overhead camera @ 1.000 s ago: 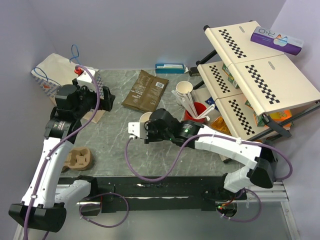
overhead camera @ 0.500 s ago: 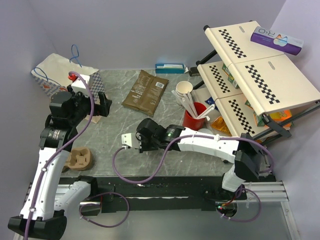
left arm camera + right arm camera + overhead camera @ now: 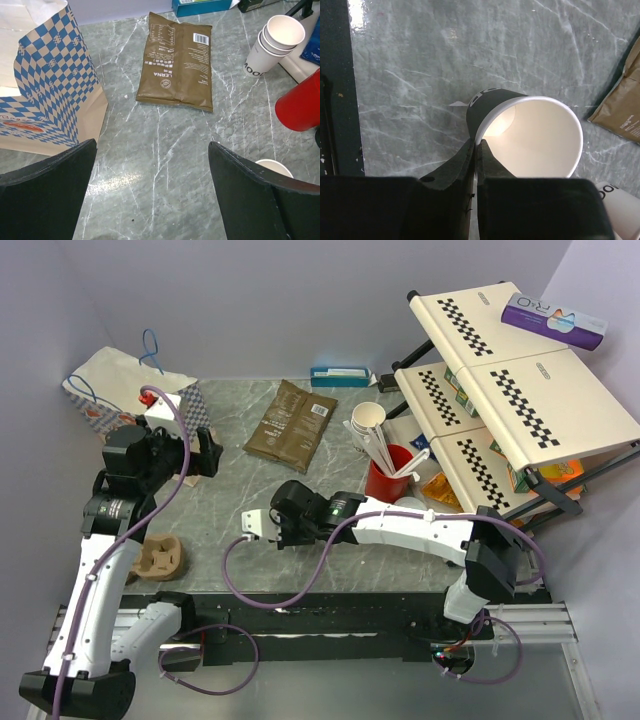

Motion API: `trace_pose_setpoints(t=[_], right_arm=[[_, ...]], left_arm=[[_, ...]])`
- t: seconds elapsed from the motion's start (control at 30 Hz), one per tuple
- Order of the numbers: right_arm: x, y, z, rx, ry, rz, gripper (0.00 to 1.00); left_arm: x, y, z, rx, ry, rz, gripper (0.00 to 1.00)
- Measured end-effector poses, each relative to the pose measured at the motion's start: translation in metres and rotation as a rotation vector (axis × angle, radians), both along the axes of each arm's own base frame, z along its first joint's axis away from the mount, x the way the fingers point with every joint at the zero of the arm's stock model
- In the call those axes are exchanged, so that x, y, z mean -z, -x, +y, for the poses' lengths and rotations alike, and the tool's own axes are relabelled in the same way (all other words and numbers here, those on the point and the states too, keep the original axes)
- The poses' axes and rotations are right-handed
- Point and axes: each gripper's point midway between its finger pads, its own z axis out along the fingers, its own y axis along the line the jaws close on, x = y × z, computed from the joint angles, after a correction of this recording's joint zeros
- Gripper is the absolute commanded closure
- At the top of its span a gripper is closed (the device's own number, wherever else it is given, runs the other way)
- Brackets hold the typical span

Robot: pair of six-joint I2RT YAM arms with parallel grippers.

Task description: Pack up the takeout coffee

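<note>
My right gripper (image 3: 283, 523) (image 3: 477, 144) is shut on the rim of a pale paper cup (image 3: 535, 135), one finger inside and one outside. The cup is open, empty and has no lid. It hangs low over the grey table near the front middle, and the arm hides it in the top view. A pale cup rim (image 3: 272, 167) peeks out beside my left gripper's right finger. No cup with a white lid is in view. My left gripper (image 3: 205, 455) (image 3: 152, 145) is open and empty above the table, next to the blue-checked paper bag (image 3: 110, 385) (image 3: 45, 100).
A brown coffee pouch (image 3: 292, 420) (image 3: 177, 65) lies at the table's back middle. A stack of lidless cups (image 3: 367, 423) and a red cup of sticks (image 3: 388, 475) stand to the right. A cardboard cup carrier (image 3: 160, 558) sits front left. A checkered rack (image 3: 520, 390) fills the right.
My right gripper has carried the cup toward the front and lower. My left arm has drawn back slightly to the left.
</note>
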Motion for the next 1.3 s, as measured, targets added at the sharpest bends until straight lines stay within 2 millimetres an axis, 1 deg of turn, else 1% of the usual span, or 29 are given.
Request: trace_pose_setpoints(t=[0.2, 0.33, 0.37, 0.4, 0.57, 0.63, 0.77, 0.9, 1.0, 1.03, 1.13, 1.17, 1.2, 1.3], right_arm=[[0.004, 0.001, 0.000, 0.006, 0.004, 0.009, 0.89], [0.005, 0.001, 0.000, 0.010, 0.005, 0.014, 0.86], [0.005, 0.001, 0.000, 0.010, 0.004, 0.015, 0.84], [0.006, 0.002, 0.000, 0.011, 0.004, 0.016, 0.78], [0.017, 0.004, -0.006, 0.014, 0.022, 0.028, 0.70], [0.021, 0.005, -0.008, 0.015, 0.031, 0.033, 0.68], [0.021, 0.006, -0.008, 0.017, 0.030, 0.035, 0.60], [0.018, 0.010, -0.009, 0.003, 0.023, 0.052, 0.56], [0.001, 0.017, -0.008, -0.026, -0.006, 0.065, 0.53], [-0.009, 0.019, -0.008, -0.036, -0.024, 0.064, 0.52], [-0.046, 0.015, -0.009, -0.047, -0.105, 0.045, 0.33], [-0.061, 0.010, -0.012, -0.047, -0.149, 0.034, 0.29], [-0.074, 0.002, -0.020, -0.033, -0.182, 0.020, 0.29], [-0.107, -0.026, -0.051, 0.046, -0.249, -0.049, 0.27]], left_arm=[[0.004, -0.001, 0.005, -0.014, -0.003, 0.010, 0.01], [0.008, 0.000, 0.007, -0.018, -0.005, 0.022, 0.01], [0.008, 0.000, 0.007, -0.018, -0.007, 0.023, 0.01], [0.008, 0.000, 0.007, -0.019, -0.008, 0.023, 0.01], [0.010, 0.000, 0.008, -0.020, -0.011, 0.027, 0.01], [0.011, 0.000, 0.010, -0.022, -0.015, 0.029, 0.01], [0.013, 0.000, 0.011, -0.024, -0.022, 0.033, 0.00], [0.014, -0.001, 0.010, -0.015, -0.022, 0.038, 0.01], [0.014, 0.000, 0.005, 0.016, -0.012, 0.038, 0.01], [0.014, 0.000, 0.001, 0.036, -0.005, 0.038, 0.00], [0.014, 0.000, -0.009, 0.096, 0.015, 0.028, 0.01], [0.016, 0.000, -0.014, 0.126, 0.024, 0.026, 0.01], [0.020, 0.000, -0.020, 0.161, 0.035, 0.029, 0.01], [0.038, -0.001, -0.036, 0.248, 0.071, 0.043, 0.01]])
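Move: The paper cup is still pinched at its near rim by the right hand, its middle about 4 cm ahead of the fingers and 5 cm below. From that hand the brown coffee bag lies some 26 cm ahead and 2 cm left, the red straw holder 12 cm ahead and 20 cm right, and the stacked cups 22 cm ahead and 16 cm right. From the left hand the paper cup is roughly 20 cm right, 7 cm back and 23 cm below. The paper cup's rim is let go by the right hand, which eases down some 2 cm as its fingers slowly spread, then climbs about 13 cm clear of the cup, opening wider, tilting and swinging right and forward at the end. The left hand, open and empty, barely shifts, then late on swings right and down towards the cup, turning clockwise. ##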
